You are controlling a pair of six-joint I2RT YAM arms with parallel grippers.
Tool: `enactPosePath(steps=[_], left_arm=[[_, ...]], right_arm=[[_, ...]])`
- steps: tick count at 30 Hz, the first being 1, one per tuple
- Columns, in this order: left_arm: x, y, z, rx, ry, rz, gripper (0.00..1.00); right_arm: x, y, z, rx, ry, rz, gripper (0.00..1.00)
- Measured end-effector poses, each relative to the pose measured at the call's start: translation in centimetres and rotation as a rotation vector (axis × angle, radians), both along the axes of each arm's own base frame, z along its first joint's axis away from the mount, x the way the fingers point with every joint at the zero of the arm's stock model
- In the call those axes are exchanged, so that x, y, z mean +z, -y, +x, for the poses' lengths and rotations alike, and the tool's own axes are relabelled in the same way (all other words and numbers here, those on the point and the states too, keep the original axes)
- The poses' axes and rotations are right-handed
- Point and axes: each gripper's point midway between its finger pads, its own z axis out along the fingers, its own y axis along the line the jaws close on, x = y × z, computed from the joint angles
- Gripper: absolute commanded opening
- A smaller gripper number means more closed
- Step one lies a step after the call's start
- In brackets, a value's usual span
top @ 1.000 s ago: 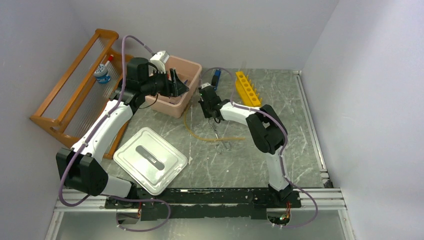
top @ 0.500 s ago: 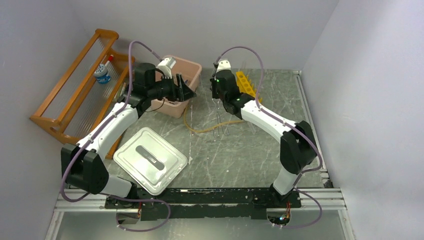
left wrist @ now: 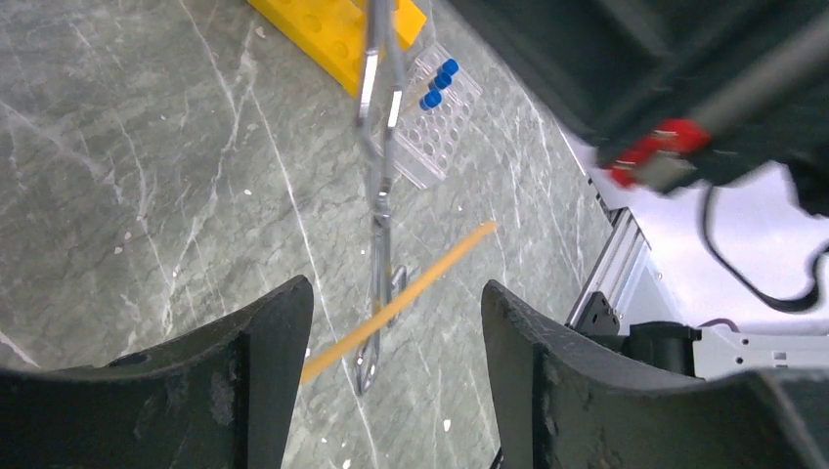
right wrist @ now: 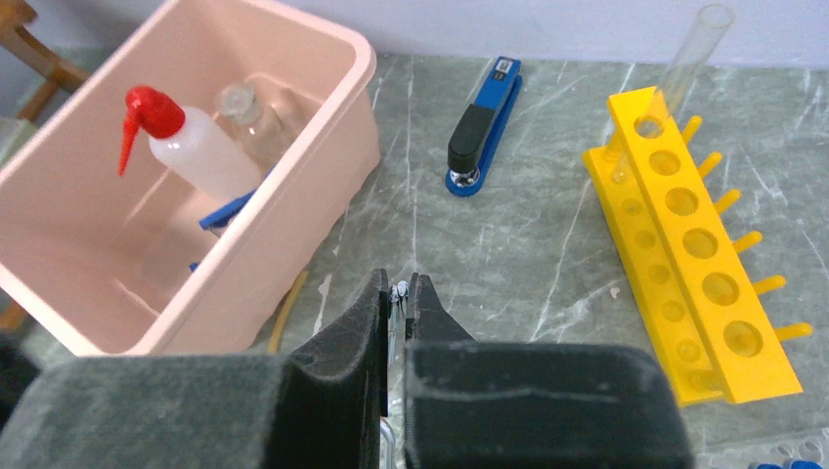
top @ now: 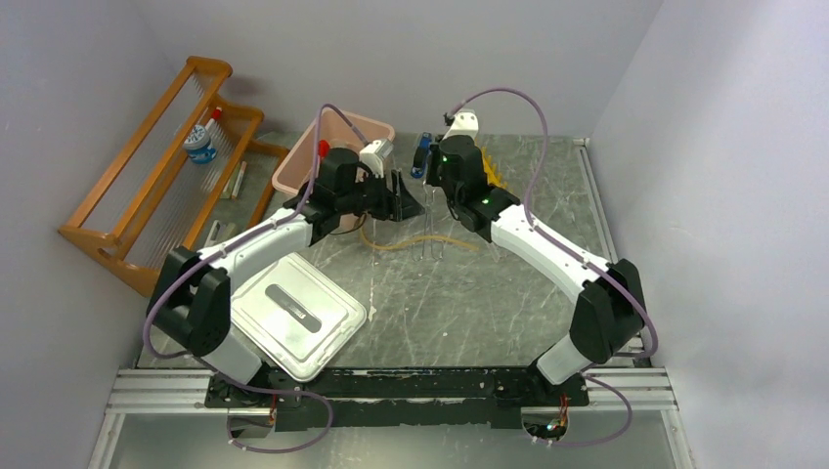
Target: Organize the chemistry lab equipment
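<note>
My right gripper [top: 430, 188] is shut on the top end of a thin metal tool [top: 430, 234], which hangs down over the table; its tip [right wrist: 399, 291] shows between the pads. In the left wrist view that tool [left wrist: 377, 186] dangles just above the tan rubber hose [left wrist: 401, 298] lying on the table. My left gripper [top: 411, 203] is open and holds nothing, close to the left of the hanging tool, beside the pink tub [right wrist: 323, 117]. Inside the tub lie the red-capped squeeze bottle [right wrist: 191, 142], a small jar [right wrist: 244, 106] and blue tongs [right wrist: 230, 210]. Blue-capped tubes [left wrist: 440, 80] sit in a clear tray.
The yellow holed rack [right wrist: 684, 254] holds a clear tube [right wrist: 689, 49] at the back right. A blue and black stapler-like item [right wrist: 484, 127] lies between tub and rack. The grey-white lid [top: 293, 313] lies front left, and the wooden rack [top: 147, 166] stands at the far left.
My right arm lifted the metal tool off the table and stretched out toward the back. My left arm swung from over the tub rightward to the hanging tool, jaws staying open.
</note>
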Motion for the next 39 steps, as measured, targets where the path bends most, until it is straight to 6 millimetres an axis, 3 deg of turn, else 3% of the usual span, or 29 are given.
enactPosePath(steps=[7, 17, 21, 26, 29, 34, 37, 39], left_arm=[[-0.5, 1.9, 0.6, -0.013, -0.028, -0.066, 0.61], [-1.7, 3.7, 0.4, -0.046, -0.041, -0.08, 0.06], [-1.1, 4.3, -0.3, -0.091, -0.014, -0.093, 0.05], [-0.7, 4.4, -0.4, -0.103, 0.006, -0.084, 0.05], [0.6, 4.4, -0.1, -0.113, 0.032, -0.063, 0.05], [4.0, 3.4, 0.7, -0.12, 0.108, -0.009, 0.05], [6.0, 1.5, 2.0, -0.103, 0.156, 0.042, 0.05], [6.9, -0.7, 3.6, -0.064, 0.188, 0.106, 0.05]], right_arm=[[3.6, 0.4, -0.6, -0.019, 0.046, 0.091, 0.0], [3.9, 0.2, -1.2, -0.013, 0.022, 0.145, 0.0], [3.9, 0.1, -1.3, -0.01, 0.013, 0.157, 0.0], [4.5, 0.1, -1.4, -0.014, 0.008, 0.166, 0.45], [5.7, 0.0, -1.4, -0.011, 0.023, 0.189, 0.63], [7.9, 0.4, -2.4, 0.003, 0.048, 0.228, 0.68], [10.3, 0.8, -3.3, 0.019, 0.09, 0.269, 0.69], [12.5, 1.3, -4.2, 0.034, 0.139, 0.308, 0.69]])
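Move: The tongs hang upright by their jaws from the right hand's closed fingers, their middle about 11 cm straight below it. From the open left hand that middle is roughly 4 cm right, 1 cm ahead and 7 cm down; yellow tubing crosses the handles about 13 cm below, 1 cm ahead and 2 cm right. The pink bin is 18 cm ahead and 17 cm left. The left gripper sits 4 cm left, 1 cm back and 5 cm below the right hand. The left fingers close on the hanging tongs and pinch them below the right hand's grip, after easing about 4 cm right and slightly down; meanwhile the right hand lifts some 4 cm, then holds. With the left grip on, the right fingers open and let go, rising a further 8 cm and drawing back slightly, while the left hand carries the tongs up about 8 cm, then left and forward towards the bin. ##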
